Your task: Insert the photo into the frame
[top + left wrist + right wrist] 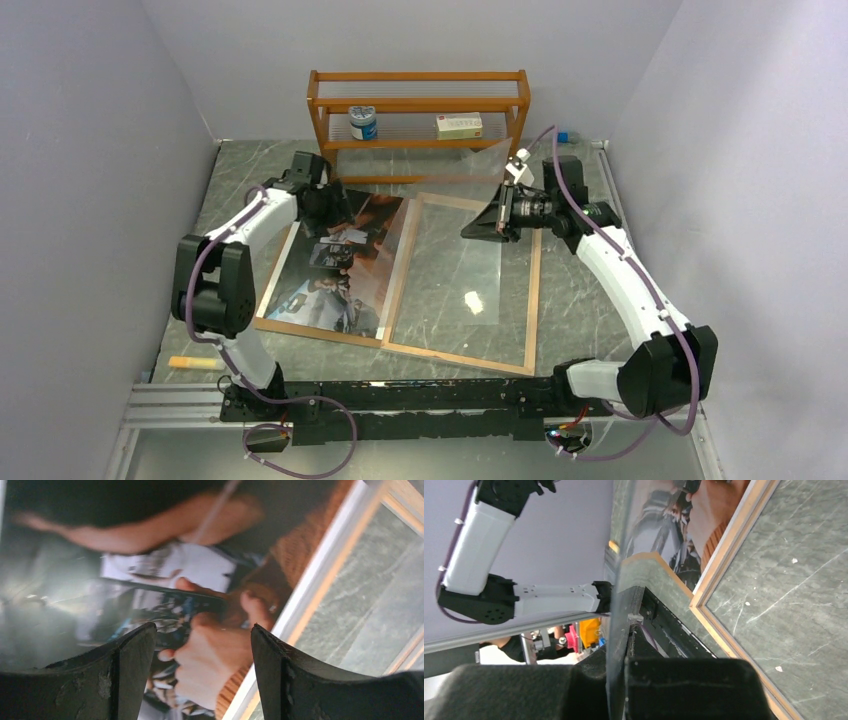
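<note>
The photo [330,270] lies flat on the left of the table, a brown edge [310,331] showing under its near side. Beside it on the right lies the frame [533,300], wood-coloured rim up, with marble showing through it. My right gripper [497,218] is shut on the right edge of the clear pane [450,260] and holds it tilted up over the frame. In the right wrist view the pane [621,580] runs edge-on between the shut pads of that gripper [621,667]. My left gripper [325,205] hovers open, close over the photo's [200,570] far part, with nothing between its fingers [202,630].
An orange wooden shelf rack [420,100] stands at the back with a blue-and-white jar [363,123] and a small box [459,125] on it. A yellowish stick [195,362] lies near the left arm's base. Walls close in on both sides.
</note>
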Controlling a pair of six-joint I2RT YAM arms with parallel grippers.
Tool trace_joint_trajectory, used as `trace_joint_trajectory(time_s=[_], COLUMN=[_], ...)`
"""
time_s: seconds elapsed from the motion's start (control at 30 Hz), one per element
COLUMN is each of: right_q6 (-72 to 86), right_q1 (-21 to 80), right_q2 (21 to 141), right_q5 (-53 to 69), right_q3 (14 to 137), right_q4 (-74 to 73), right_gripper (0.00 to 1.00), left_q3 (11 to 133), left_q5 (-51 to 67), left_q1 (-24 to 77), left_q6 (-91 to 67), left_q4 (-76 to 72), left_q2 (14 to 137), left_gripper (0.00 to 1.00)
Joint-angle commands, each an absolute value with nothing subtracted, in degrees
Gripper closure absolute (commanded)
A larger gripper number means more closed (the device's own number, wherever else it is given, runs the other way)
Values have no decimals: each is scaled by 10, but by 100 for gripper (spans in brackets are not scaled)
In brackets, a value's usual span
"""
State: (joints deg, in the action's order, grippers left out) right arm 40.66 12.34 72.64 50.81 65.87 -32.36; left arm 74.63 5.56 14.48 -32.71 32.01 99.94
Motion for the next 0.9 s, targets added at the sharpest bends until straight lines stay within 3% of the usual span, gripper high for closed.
trace_joint_trajectory(time_s=[0.0,0.37,0.6,0.87], right_q6=[389,368,313,283], right_q1=[138,103,59,58], right_q2=[729,724,736,749], right_q5=[464,363,301,327], right_q3=[627,425,413,401], right_q4=[-294,-292,-318,-263], right_gripper=[100,100,100,100], left_q3=[712,695,720,779], left_q5=[63,295,332,322], left_q1=[109,111,153,197], left_q6=[-348,-292,-279,-258], left_q4=[325,252,233,256], left_q2=[963,1020,1082,1143], left_gripper=[24,20,20,24])
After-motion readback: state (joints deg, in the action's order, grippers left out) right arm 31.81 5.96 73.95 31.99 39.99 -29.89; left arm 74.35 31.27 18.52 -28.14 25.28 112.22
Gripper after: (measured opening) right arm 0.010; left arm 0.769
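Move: The right hand, gripping the clear pane, has the empty frame almost straight below: its middle is about 25 cm down, 2 cm to the left, level fore and aft. The frame's right bar is some 14 cm right and 3 cm back, and the photo's middle about 24 cm left and 3 cm ahead, both at that same depth. From the open left hand, the frame's left bar has its middle roughly 12 cm right, 9 cm back and 8 cm down; the photo's middle is 8 cm back, straight behind and 8 cm down. The right hand keeps its closed grip on the clear pane and brings it down about 19 cm towards the empty frame, drifting some 8 cm right and a little back while its fingers tip more steeply downward. Meanwhile the left hand, fingers staying open, first slips about 3 cm left, then sweeps some 12 cm right over the photo to the frame's left bar, sinking about 5 cm, easing back a few centimetres and turning some 20 degrees clockwise. ##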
